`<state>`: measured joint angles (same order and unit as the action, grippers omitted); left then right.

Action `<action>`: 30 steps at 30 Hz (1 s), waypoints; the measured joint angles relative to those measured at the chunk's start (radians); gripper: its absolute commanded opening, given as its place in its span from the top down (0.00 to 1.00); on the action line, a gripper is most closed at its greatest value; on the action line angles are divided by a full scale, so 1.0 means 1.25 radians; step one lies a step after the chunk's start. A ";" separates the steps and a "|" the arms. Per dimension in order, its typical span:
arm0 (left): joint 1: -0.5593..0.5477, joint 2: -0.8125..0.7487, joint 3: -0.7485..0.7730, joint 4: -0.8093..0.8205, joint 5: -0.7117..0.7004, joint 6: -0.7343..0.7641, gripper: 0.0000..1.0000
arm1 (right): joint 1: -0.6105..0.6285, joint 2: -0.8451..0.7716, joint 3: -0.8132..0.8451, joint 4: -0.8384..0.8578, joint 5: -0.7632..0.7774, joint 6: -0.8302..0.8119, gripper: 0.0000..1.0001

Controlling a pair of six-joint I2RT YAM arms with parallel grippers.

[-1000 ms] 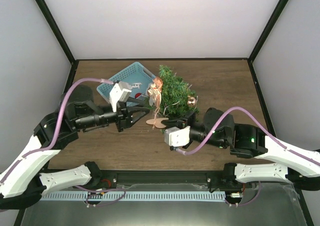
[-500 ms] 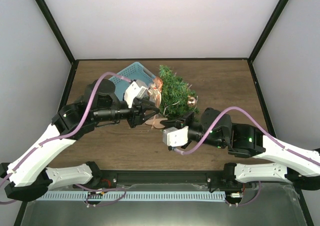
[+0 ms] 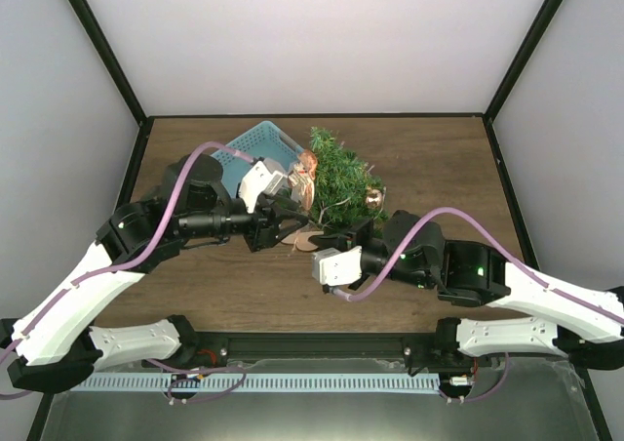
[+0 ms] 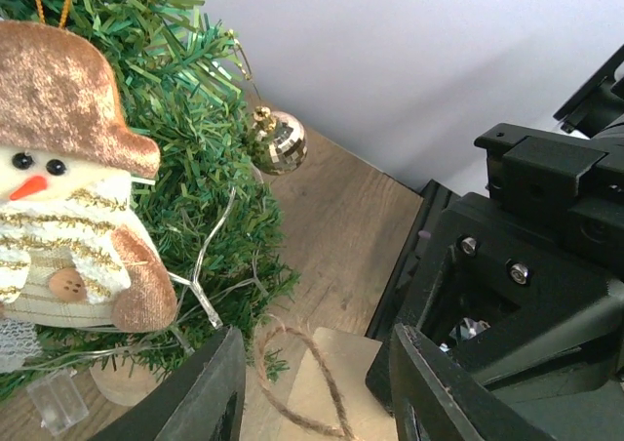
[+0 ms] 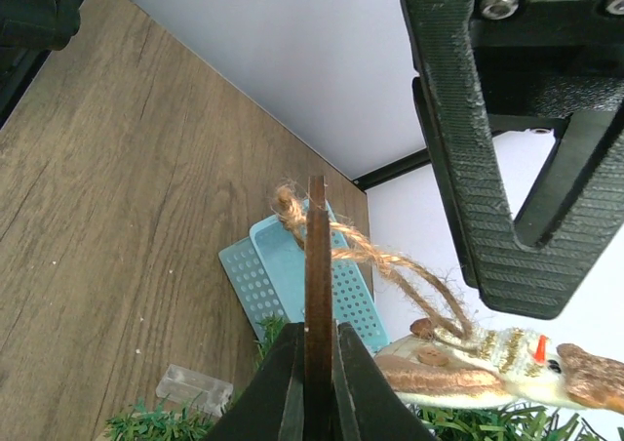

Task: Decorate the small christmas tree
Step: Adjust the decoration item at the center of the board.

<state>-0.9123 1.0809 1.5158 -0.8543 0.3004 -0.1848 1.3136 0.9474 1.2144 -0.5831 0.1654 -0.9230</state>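
Note:
The small christmas tree [image 3: 341, 173] stands mid-table, green and bushy, wrapped in a clear light string. A plush snowman [image 4: 58, 217] and a gold ball [image 4: 276, 140] hang on it. My right gripper [image 5: 317, 329] is shut on a thin wooden ornament [image 5: 317, 256], seen edge-on, whose twine loop [image 5: 390, 263] trails toward the tree. In the left wrist view that ornament [image 4: 341, 378] and its twine lie between my left gripper's fingers [image 4: 210, 392]. My left gripper [image 4: 314, 348] is open and touches neither. From above, both grippers meet just left of the tree's foot [image 3: 310, 238].
A light-blue perforated basket [image 3: 244, 153] lies behind the left gripper, against the tree's left side. A small clear plastic box [image 5: 195, 387] of the light string sits at the tree's foot. Black frame posts edge the table.
The left arm has swung right to the tree's foot, and its jaws have widened a little around the twine loop. The right gripper has shifted slightly left, still holding the wooden ornament.

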 measured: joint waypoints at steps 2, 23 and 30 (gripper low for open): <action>0.000 0.000 0.001 -0.007 0.000 0.006 0.58 | 0.000 0.006 0.000 0.000 0.002 0.000 0.99; 0.000 0.001 0.004 -0.070 -0.035 0.063 0.95 | 0.000 0.035 0.014 -0.008 0.015 0.011 0.99; 0.000 -0.037 0.001 -0.054 -0.041 0.077 0.96 | 0.000 0.035 0.014 -0.008 0.015 0.022 0.99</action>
<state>-0.9123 1.0348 1.5169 -0.9215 0.2497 -0.0891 1.3136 0.9909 1.2320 -0.5934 0.1844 -0.8959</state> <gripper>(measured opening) 0.043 0.059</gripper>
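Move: The twine loop of the wooden ornament lies close by the left hand's open fingertips, roughly 1 cm ahead, 1 cm to the left and 2 cm below. The ornament's middle is about 3 cm back of that hand and 2 cm below; the snowman hangs some 11 cm ahead and 5 cm lower. From the right hand, which holds the ornament, the loop is about 5 cm ahead, 6 cm left and 1 cm above. The right fingers keep their pinch on the wooden ornament's edge, creeping about 1 cm left and down. Beside its twine loop the left hand sinks some 2 cm, tipping its fingers about 5 degrees further down while easing left, then snaps them from nearly half open to shut and rises about 1.5 cm, backing off left; whether they catch the twine can't be seen. ##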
